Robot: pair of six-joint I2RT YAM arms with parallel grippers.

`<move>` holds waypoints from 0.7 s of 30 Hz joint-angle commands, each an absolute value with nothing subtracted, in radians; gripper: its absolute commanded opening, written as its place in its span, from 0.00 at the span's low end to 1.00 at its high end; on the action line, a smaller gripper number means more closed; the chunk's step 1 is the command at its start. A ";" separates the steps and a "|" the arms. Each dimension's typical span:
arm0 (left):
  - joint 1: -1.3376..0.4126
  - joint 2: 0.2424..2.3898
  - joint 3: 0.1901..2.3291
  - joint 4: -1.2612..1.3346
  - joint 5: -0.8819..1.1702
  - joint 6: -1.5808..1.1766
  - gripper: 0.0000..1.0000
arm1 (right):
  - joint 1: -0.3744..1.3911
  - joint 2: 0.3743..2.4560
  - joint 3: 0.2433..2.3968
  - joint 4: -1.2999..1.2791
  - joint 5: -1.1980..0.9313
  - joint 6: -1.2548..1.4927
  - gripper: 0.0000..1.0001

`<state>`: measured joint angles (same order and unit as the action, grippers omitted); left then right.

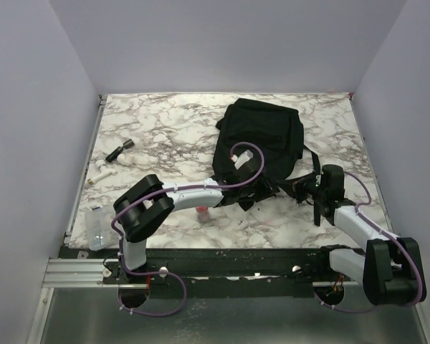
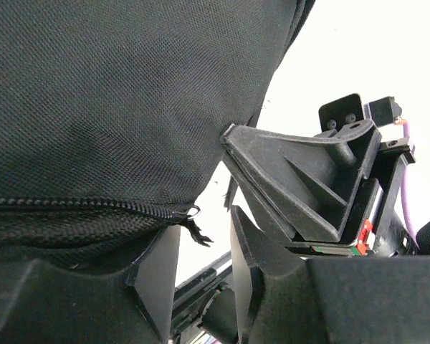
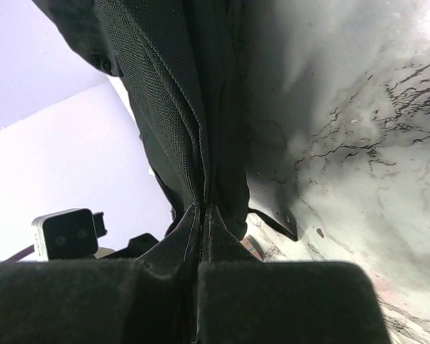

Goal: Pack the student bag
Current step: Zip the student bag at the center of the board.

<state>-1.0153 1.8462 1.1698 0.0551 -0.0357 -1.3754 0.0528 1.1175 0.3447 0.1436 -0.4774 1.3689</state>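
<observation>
The student bag (image 1: 261, 137) lies at the back middle of the marble table, a big black fabric backpack. In the left wrist view its mesh side (image 2: 115, 107) fills the upper left, with a zip line and a zip pull (image 2: 194, 223) hanging at its end. My left gripper (image 2: 204, 247) is open at the bag's near edge (image 1: 248, 186); the pull's end hangs between the fingertips. My right gripper (image 3: 203, 209) is shut on a fold of the bag's fabric (image 3: 179, 122), at the bag's near right corner (image 1: 304, 188).
At the table's left lie a small black cylinder (image 1: 119, 151), a white piece (image 1: 100, 172) and a clear plastic item (image 1: 97, 228). A small pink object (image 1: 203, 213) sits under the left forearm. Black straps (image 1: 312, 161) trail at the bag's right. Grey walls close in on three sides.
</observation>
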 commanded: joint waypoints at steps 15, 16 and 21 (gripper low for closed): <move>-1.008 1.774 1.128 0.055 -0.019 -1.278 0.00 | 0.046 1.159 0.387 0.099 -0.459 1.236 0.01; -1.001 1.766 1.119 0.046 -0.002 -1.265 0.00 | 0.045 1.169 0.389 0.105 -0.458 1.207 0.01; -0.971 1.746 1.154 -0.116 0.117 -1.135 0.00 | 0.027 1.216 0.424 0.064 -0.439 1.055 0.00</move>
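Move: The zipper pull sits right at the left hand's open fingertips, about 1 cm ahead of, right of and below the hand point. The right fingers, pinching the bag edge, are some 5 cm to its right, level with it. The student bag's middle lies about 16 cm ahead of the left hand and 3 cm left; the pink-capped bottle some 23 cm left and 8 cm back. From the right hand the pull is about 4 cm left. Left fingers pinch the zipper pull and tug about 2 cm left; the right, still gripping the bag edge, sinks. ##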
